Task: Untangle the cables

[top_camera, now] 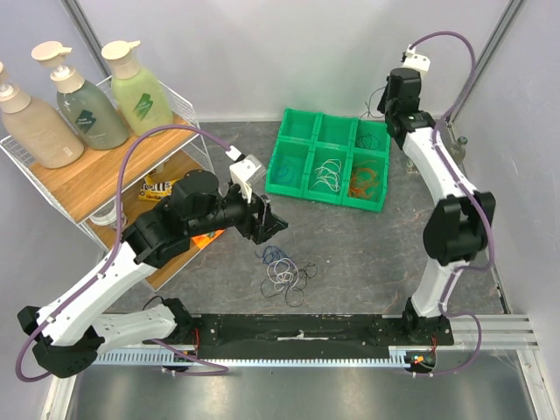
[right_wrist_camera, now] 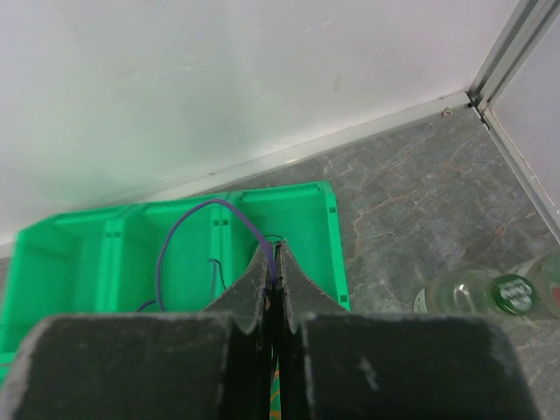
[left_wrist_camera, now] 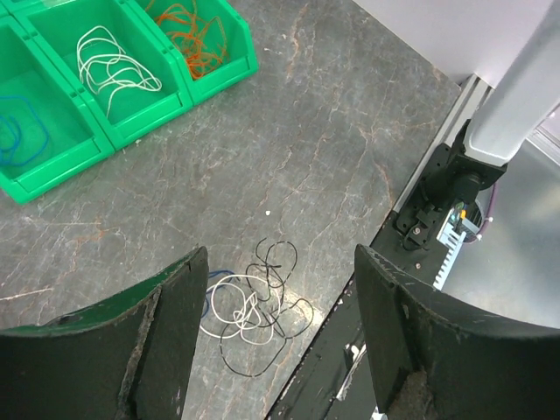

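Note:
A tangle of thin black, white and blue cables (top_camera: 284, 271) (left_wrist_camera: 254, 315) lies on the grey table in front of the arm bases. My left gripper (top_camera: 271, 223) (left_wrist_camera: 280, 255) hangs above it, open and empty, with the tangle showing between the fingers. The green tray (top_camera: 302, 188) (left_wrist_camera: 219, 74) holds white cables (left_wrist_camera: 109, 66), orange cables (left_wrist_camera: 188, 35) and a blue one (left_wrist_camera: 17, 131) in separate compartments. My right gripper (top_camera: 374, 109) (right_wrist_camera: 276, 254) is over the tray's far right corner, shut on a thin purple cable (right_wrist_camera: 197, 214) that arcs up and left over the tray (right_wrist_camera: 332, 227).
A wire shelf (top_camera: 105, 175) with three pump bottles (top_camera: 87, 101) and snack packets stands at the left. Green-capped bottles (right_wrist_camera: 490, 293) stand by the right wall. The black base rail (top_camera: 297, 332) (left_wrist_camera: 350, 350) runs just in front of the tangle.

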{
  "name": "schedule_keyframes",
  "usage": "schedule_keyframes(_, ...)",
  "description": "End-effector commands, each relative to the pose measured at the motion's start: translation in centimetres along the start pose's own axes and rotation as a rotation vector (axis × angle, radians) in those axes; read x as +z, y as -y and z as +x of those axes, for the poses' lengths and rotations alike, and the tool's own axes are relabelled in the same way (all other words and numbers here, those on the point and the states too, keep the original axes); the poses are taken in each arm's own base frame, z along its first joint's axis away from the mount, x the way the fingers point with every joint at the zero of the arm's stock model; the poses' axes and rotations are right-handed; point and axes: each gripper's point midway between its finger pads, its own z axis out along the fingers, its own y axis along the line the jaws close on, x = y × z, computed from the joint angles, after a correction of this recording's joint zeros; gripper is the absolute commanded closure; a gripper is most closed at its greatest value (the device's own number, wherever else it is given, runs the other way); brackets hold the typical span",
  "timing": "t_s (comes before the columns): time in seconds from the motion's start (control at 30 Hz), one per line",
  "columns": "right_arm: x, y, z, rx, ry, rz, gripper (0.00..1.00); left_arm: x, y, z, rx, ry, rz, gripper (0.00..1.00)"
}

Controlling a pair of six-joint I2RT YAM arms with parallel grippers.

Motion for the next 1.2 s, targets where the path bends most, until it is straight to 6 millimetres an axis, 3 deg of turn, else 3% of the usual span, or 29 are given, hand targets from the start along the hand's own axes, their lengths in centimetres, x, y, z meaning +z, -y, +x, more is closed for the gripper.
schedule_keyframes(0.0, 4.0, 0.3, 0.2, -0.062, 0.043, 0.074, 1.00, -1.2, 0.5, -0.7, 0.026, 0.026, 0.011, 0.26)
schedule_keyframes(0.13, 6.3, 1.3, 2.5, -0.110, 0.001, 0.163, 1.00, -1.5, 0.1, -0.7, 0.024, 0.025, -0.012, 0.26)
schedule_keyframes(0.27, 7.8, 2.5, 7.1, -0.159, -0.094, 0.213, 1.00, -1.6, 0.0, -1.0, 0.014, 0.034, -0.023, 0.26)
schedule_keyframes(0.43, 9.3, 2.2, 12.7, -0.189, -0.201, 0.183, 1.00, -1.5, 0.0, -0.8, 0.006, 0.026, -0.023, 0.26)
schedule_keyframes(0.53, 10.2, 1.8, 14.9, -0.227, -0.254, 0.147, 1.00, -1.5, 0.0, -0.9, 0.006, 0.023, -0.024, 0.26)
schedule_keyframes(0.67, 10.9, 1.3, 15.9, -0.299, -0.314, 0.150, 0.95, -1.2, 0.2, -0.9, -0.002, 0.009, -0.015, 0.26)
schedule_keyframes(0.8, 10.4, 1.6, 16.4, -0.330, -0.370, 0.161, 0.74, -0.8, 0.6, -1.0, -0.009, 0.000, 0.009, 0.26)
schedule_keyframes(0.97, 8.2, 0.2, 13.6, -0.323, -0.389, 0.123, 0.49, -0.6, 0.8, -0.9, -0.019, -0.005, 0.019, 0.26)
schedule_keyframes(1.1, 5.5, 0.3, 10.8, -0.324, -0.390, 0.118, 0.38, -0.1, 1.0, -0.3, -0.025, -0.029, 0.038, 0.26)
schedule_keyframes(1.17, 3.9, 0.8, 10.4, -0.322, -0.418, 0.121, 0.36, 0.2, 1.0, 0.2, -0.030, -0.045, 0.042, 0.26)
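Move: The right hand, shut on the dark cable that hangs from its fingers, is bound for the green tray's far right compartment, about 7 cm ahead, 2 cm left and 28 cm below. The orange cable's compartment lies some 6 cm back and 4 cm left of the hand, the white cable's 6 cm back and 15 cm left; the nearer bottle stands roughly 13 cm right and 1 cm ahead. From the left hand the far right compartment is about 43 cm ahead, 29 cm right and 30 cm below. The right hand carries the dark cable down about 21 cm to the far right compartment of the green tray, easing some 5 cm forward early in the descent while the wrist tips the fingers about 30 degrees further down. Near the bottom the fingers begin to open wide and let go of the cable, and the hand backs up and off by about 4 cm, still opening. ##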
